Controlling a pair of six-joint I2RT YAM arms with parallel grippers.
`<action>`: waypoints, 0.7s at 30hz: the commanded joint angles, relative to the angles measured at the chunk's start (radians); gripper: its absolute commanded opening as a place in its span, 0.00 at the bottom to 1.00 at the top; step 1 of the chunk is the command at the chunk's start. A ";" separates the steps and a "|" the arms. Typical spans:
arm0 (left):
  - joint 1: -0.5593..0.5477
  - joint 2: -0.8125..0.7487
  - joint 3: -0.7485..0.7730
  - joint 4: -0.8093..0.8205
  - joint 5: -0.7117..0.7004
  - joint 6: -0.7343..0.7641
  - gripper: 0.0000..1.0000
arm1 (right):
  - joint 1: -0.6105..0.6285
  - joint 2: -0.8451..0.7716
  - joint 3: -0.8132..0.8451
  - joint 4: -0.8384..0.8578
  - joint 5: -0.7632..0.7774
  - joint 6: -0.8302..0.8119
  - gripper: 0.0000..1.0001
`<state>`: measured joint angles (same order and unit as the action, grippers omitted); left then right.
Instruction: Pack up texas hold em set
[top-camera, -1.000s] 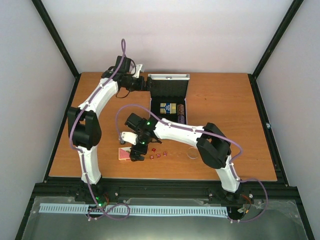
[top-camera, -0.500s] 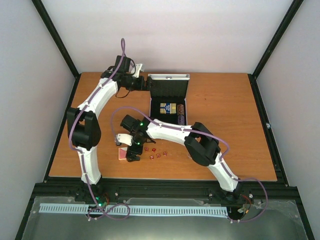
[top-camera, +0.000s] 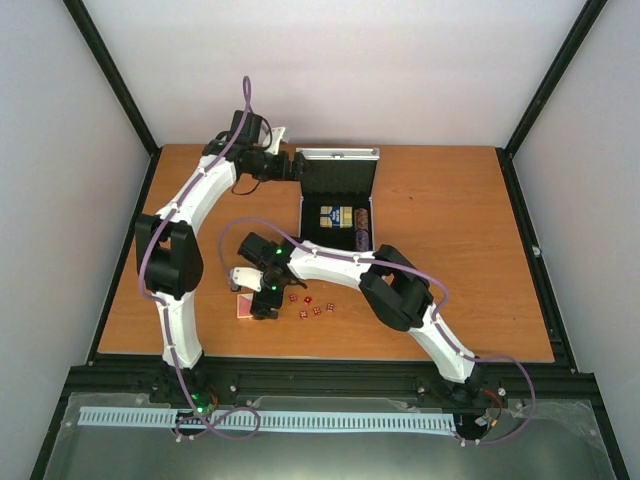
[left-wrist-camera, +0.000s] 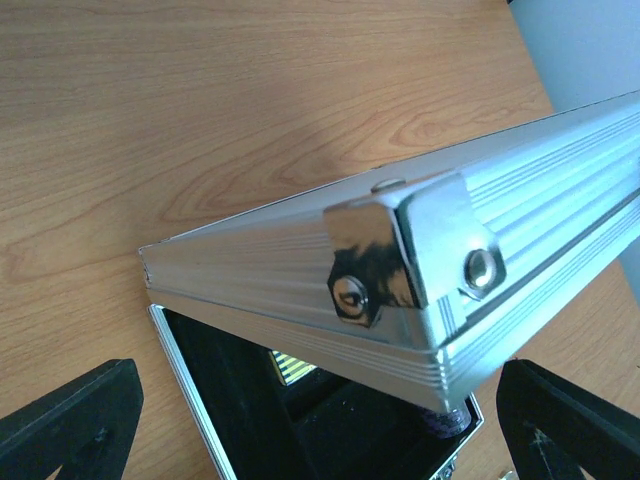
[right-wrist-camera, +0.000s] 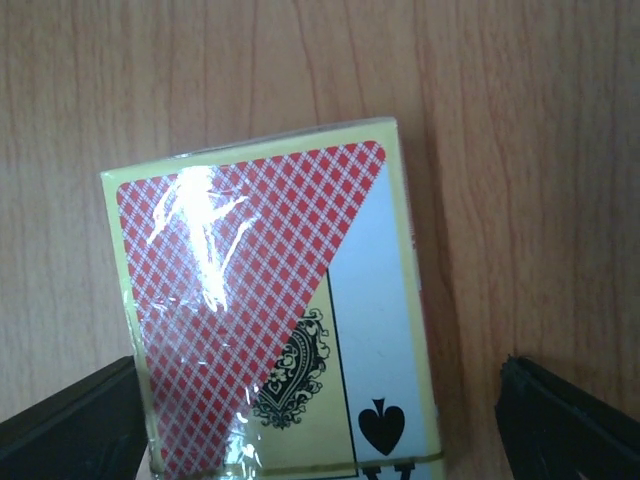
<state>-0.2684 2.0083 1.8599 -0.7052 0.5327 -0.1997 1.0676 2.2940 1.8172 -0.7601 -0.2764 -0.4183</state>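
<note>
The silver case (top-camera: 338, 222) stands open at the back middle, its lid (top-camera: 339, 156) upright. A blue and yellow card deck (top-camera: 335, 216) and a chip stack (top-camera: 362, 232) lie in its black lining. My left gripper (top-camera: 292, 168) is open beside the lid's left corner (left-wrist-camera: 400, 265), which sits between the spread fingers (left-wrist-camera: 70, 425). A red-backed card deck (right-wrist-camera: 270, 310) lies flat on the table. My right gripper (right-wrist-camera: 320, 445) hangs open just above it, one fingertip (right-wrist-camera: 570, 430) on each side. Tiny red dice (top-camera: 311, 306) lie right of that deck (top-camera: 244, 307).
The right arm's elbow (top-camera: 392, 290) hangs low over the table right of the dice. The table's front edge (top-camera: 320, 355) runs close below the red deck. Bare wood (top-camera: 450, 220) lies right of the case.
My right arm has swung left; its gripper now sits over the red deck and its elbow covers the spot where a clear disc lay. The left arm has not moved.
</note>
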 joint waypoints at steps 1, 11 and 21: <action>0.006 0.012 0.044 -0.013 0.017 0.023 1.00 | 0.008 0.039 -0.008 -0.001 0.038 0.010 0.91; 0.007 0.010 0.045 -0.011 0.006 0.023 1.00 | 0.011 -0.049 -0.102 -0.030 -0.007 0.019 0.57; 0.008 0.001 0.041 -0.011 -0.005 0.023 1.00 | 0.011 -0.139 -0.104 -0.068 0.026 0.042 0.35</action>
<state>-0.2661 2.0098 1.8599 -0.7052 0.5282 -0.1932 1.0676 2.2139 1.6970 -0.7570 -0.2607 -0.3958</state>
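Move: Just left of the right hand, by about 2 cm, and some 1 cm back of it lies the card deck, its middle about 1 cm below the hand point. The nearest die is roughly 7 cm to this hand's right and 2 cm ahead; the middle of the dice group is about 12 cm right, level with it. The open case lies about 20 cm ahead and 18 cm right. From the left hand the card deck is about 29 cm back, 8 cm left and 19 cm lower. Closing its fingers across the card deck's short side, the right hand pinches the deck between both pads while staying almost in place. Then, keeping the grip, it draws the deck about 2.5 cm to the right and 1 cm back, towards the dice, without rising; the fingers still point down with a lean to the left. ##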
